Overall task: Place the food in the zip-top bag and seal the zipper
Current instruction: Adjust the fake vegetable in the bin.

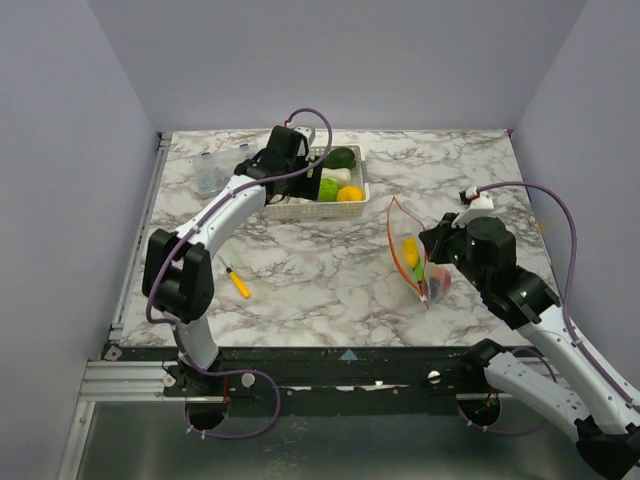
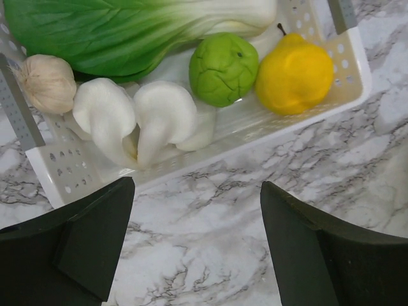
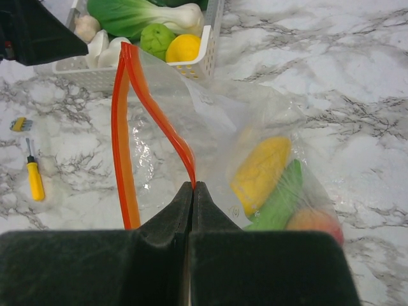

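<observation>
The clear zip-top bag (image 1: 412, 258) stands at the right with its mouth open. Its red-orange zipper (image 3: 155, 102) gapes in a loop. Inside lie a yellow piece (image 3: 259, 171), a green piece (image 3: 278, 203) and an orange-red piece (image 3: 313, 222). My right gripper (image 3: 193, 186) is shut on one zipper lip and holds the bag up. My left gripper (image 2: 197, 191) is open and empty just in front of the white basket (image 2: 71, 171). The basket holds a bok choy (image 2: 121, 29), a garlic (image 2: 46, 81), two white mushrooms (image 2: 137, 118), a green fruit (image 2: 223, 68) and a yellow pear (image 2: 294, 73).
A small yellow-handled screwdriver (image 1: 238, 283) lies on the marble at the front left. A clear compartment box (image 1: 211, 170) stands at the back left, beside the basket (image 1: 290, 208). Grey walls close in the table on three sides.
</observation>
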`<action>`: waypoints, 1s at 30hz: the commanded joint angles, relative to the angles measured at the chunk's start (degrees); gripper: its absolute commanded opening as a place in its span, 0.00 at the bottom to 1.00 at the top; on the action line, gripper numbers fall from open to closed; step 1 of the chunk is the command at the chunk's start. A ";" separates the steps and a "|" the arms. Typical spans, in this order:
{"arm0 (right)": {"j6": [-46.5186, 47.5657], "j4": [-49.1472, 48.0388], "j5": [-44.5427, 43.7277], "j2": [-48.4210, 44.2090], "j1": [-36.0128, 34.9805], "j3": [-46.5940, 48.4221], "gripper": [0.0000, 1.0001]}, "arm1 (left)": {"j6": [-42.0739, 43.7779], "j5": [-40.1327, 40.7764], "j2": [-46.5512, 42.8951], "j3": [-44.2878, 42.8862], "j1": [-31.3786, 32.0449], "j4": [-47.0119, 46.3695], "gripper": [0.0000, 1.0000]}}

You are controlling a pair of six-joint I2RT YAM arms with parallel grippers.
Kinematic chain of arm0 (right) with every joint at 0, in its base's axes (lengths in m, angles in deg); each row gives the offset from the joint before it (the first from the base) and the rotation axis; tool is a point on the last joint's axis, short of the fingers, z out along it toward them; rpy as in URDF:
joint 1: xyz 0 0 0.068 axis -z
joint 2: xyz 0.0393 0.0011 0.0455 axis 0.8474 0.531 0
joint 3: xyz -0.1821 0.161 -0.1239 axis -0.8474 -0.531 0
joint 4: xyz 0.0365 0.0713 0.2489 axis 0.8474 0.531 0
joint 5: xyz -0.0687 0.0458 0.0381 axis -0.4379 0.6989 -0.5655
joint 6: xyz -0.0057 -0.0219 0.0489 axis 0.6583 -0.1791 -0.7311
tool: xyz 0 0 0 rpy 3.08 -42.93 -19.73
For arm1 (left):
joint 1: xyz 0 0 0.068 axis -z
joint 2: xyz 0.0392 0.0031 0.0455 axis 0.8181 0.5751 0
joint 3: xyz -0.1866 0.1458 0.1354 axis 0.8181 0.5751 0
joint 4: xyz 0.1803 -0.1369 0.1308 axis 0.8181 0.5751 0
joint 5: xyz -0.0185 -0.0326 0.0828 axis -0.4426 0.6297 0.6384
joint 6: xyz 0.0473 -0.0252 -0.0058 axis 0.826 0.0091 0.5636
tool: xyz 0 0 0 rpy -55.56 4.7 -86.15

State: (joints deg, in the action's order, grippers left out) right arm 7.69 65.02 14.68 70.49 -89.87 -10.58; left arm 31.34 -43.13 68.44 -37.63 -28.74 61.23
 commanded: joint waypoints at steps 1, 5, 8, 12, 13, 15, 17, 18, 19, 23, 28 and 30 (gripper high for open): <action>0.90 -0.21 1.71 0.30 -0.36 0.50 0.01 | 4.04 6.20 7.34 -7.94 -0.91 6.20 0.81; 1.13 -0.19 1.74 1.12 -0.40 0.60 0.00 | 3.76 8.77 13.71 -14.68 -1.28 9.06 0.83; 1.19 -0.15 1.75 1.61 -0.39 0.63 0.01 | 2.92 10.59 18.12 -19.49 -1.28 11.54 0.83; 1.06 -0.26 1.60 1.81 -0.40 0.50 0.01 | 0.89 14.44 22.69 -24.30 -1.37 15.63 0.84; 1.14 -0.27 1.61 1.88 -0.40 0.43 0.01 | 0.63 14.73 23.69 -24.93 -1.37 16.31 0.84; 1.12 -0.40 1.72 2.10 -0.40 0.36 0.01 | 0.12 15.40 25.22 -26.10 -1.37 17.48 0.85; 1.20 -0.43 1.86 2.33 -0.37 0.38 0.01 | 0.46 15.06 26.49 -27.01 -1.37 18.04 0.85; 1.15 -0.44 1.89 2.41 -0.39 0.33 0.01 | 0.41 14.87 27.22 -27.79 -1.37 18.48 0.85; 1.16 -0.44 1.90 2.53 -0.40 0.33 0.01 | 0.44 14.80 28.09 -28.68 -1.45 19.36 0.85; 1.20 -0.43 1.91 2.55 -0.40 0.25 0.01 | -0.03 15.08 31.52 -33.07 -1.43 23.55 0.84; 1.09 -0.55 1.87 2.76 -0.40 0.17 0.01 | -1.15 13.99 35.42 -37.75 -1.80 28.54 0.79; 1.04 -0.53 1.73 2.65 -0.39 0.20 0.01 | -1.60 13.57 36.39 -37.85 -2.11 29.54 0.76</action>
State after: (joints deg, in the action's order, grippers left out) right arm 8.17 64.98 15.47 73.09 -89.87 -10.58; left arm 31.58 -29.45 101.42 -73.54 -30.08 84.50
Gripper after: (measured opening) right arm 0.008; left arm 0.796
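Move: The white mushrooms in the near left part of the bin lie about 9 cm ahead of the left hand, 2 cm to its left and 12 cm below. Bin neighbours sit at similar depth: the garlic 4 cm farther out and 7 cm left of them, the green cabbage 9 cm to their right, the bok choy 8 cm beyond and slightly right. From the right hand the mushrooms are roughly 25 cm ahead, 36 cm left and 18 cm down. Over the mushrooms the wide-open left fingers come down, sinking about 9 cm while reaching some 7 cm forward and a little left, across the bin's near rim. Most of the forward reach comes first, then mainly descent that eases to a stop. The wrist turns about 25 degrees on the way, so the fingers point more steeply down, one to each side of the mushrooms; no grip yet. ##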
